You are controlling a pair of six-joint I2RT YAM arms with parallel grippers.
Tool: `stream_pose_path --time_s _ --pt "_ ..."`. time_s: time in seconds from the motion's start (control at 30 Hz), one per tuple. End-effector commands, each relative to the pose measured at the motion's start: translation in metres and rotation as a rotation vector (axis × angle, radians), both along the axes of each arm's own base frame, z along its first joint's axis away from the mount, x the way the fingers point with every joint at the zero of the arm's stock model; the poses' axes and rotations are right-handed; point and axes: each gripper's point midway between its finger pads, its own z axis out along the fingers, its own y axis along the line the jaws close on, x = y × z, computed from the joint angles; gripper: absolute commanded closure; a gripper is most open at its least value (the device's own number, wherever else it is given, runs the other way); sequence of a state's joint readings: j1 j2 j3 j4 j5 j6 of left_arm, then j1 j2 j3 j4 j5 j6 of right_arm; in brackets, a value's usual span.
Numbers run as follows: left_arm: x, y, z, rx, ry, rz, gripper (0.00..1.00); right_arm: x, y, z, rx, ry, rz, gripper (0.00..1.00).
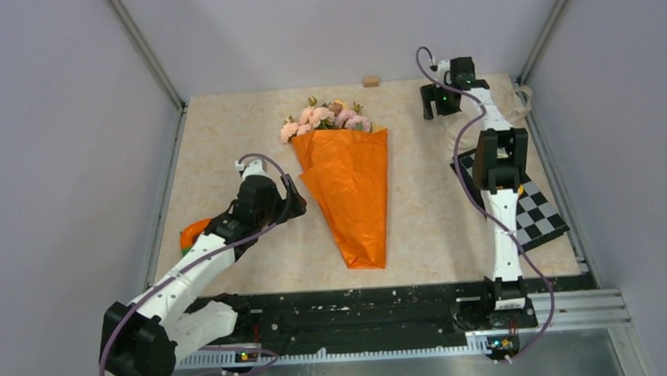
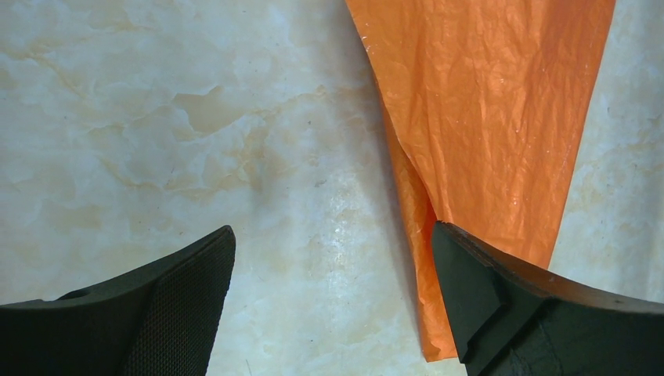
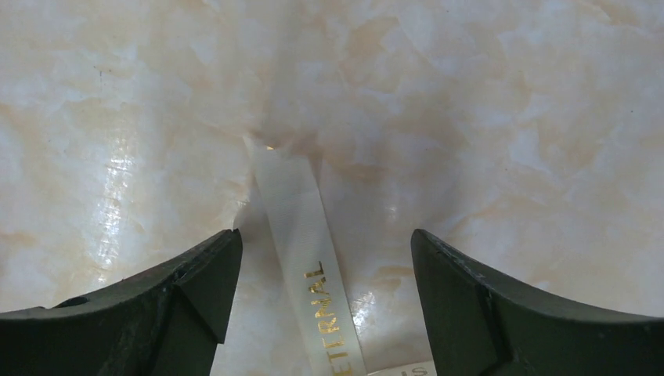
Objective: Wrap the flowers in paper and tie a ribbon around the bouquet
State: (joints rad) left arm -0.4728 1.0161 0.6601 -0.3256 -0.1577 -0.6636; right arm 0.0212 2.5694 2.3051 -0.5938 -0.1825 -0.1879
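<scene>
The bouquet lies in the middle of the table: pink and cream flowers [image 1: 326, 118] top a narrow cone of glossy orange paper [image 1: 352, 196], tip towards the arms. My left gripper [image 1: 296, 203] is open just left of the cone. In the left wrist view its jaws [image 2: 333, 235] straddle bare table, and the right finger [image 2: 501, 305] overlaps the paper's [image 2: 485, 117] edge. At the back right, my right gripper [image 1: 438, 107] is open, pointing down. A cream ribbon [image 3: 301, 235] with gold lettering lies flat between its jaws [image 3: 325, 235], untouched.
A black-and-white checkerboard [image 1: 534, 208] lies under the right arm. A small orange-and-green object [image 1: 193, 234] sits beside the left arm. A small wooden block [image 1: 371, 81] rests at the back edge. More cream ribbon [image 1: 524, 100] curls by the right wall.
</scene>
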Motion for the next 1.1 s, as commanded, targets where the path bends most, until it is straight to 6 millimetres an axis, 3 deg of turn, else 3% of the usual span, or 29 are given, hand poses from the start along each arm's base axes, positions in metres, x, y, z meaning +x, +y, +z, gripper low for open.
stream_pose_path --time_s 0.0,0.13,0.27,0.4,0.57,0.7,0.8,0.83,0.93,1.07 --pt "0.004 0.001 0.001 -0.007 0.006 0.015 0.01 -0.034 0.002 -0.025 0.031 0.148 0.039 0.23" --pt "0.002 -0.001 0.001 -0.022 0.009 0.009 0.01 -0.058 0.010 -0.032 0.059 0.222 0.057 0.36" --pt "0.000 0.000 0.001 -0.028 0.006 0.014 0.01 -0.087 0.019 -0.043 -0.052 0.289 0.120 0.40" --pt "-0.001 0.000 0.000 -0.035 0.006 0.013 0.01 -0.110 0.043 -0.055 -0.075 0.340 0.196 0.47" --pt "-0.005 0.004 -0.001 -0.027 0.008 0.023 0.01 -0.110 0.056 -0.055 -0.122 0.354 0.211 0.63" --pt "-0.008 0.009 -0.001 -0.022 -0.004 0.037 0.01 -0.109 0.054 -0.057 -0.170 0.347 0.190 0.76" --pt "-0.010 0.012 0.000 -0.021 -0.012 0.043 0.01 -0.106 0.052 -0.055 -0.197 0.334 0.177 0.94" --pt "-0.010 0.012 0.000 -0.023 -0.015 0.044 0.01 -0.103 0.052 -0.051 -0.196 0.315 0.167 1.00" --pt "-0.011 0.009 0.003 -0.037 -0.021 0.025 0.01 -0.089 0.065 -0.019 -0.133 0.204 0.158 1.00" --pt "-0.012 -0.005 0.016 -0.089 -0.059 -0.051 0.01 -0.074 0.097 0.074 -0.059 -0.072 0.198 1.00"
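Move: The right hand is low over the table, its open fingers straddling the ribbon near its loose end, which lies about 3 cm ahead and 4 cm to the left, some 2 cm below. The ribbon's loops trail roughly 12 cm to the right and 7 cm back; the wooden block is about 14 cm ahead and 21 cm left, and the flower heads about 37 cm left, level with the hand. From the left hand, the ribbon end is some 37 cm ahead, 40 cm right and 12 cm below. The right hand skims back towards its base at almost constant height, then swings left as well, about 6 cm each way, turning some 10 degrees counter-clockwise and tipping its fingers slightly further down. Its nearly wide-open fingers narrow on the way and shut fully, pinching the ribbon a few centimetres short of its loose end, and the hand then begins to draw it slightly farther back. ##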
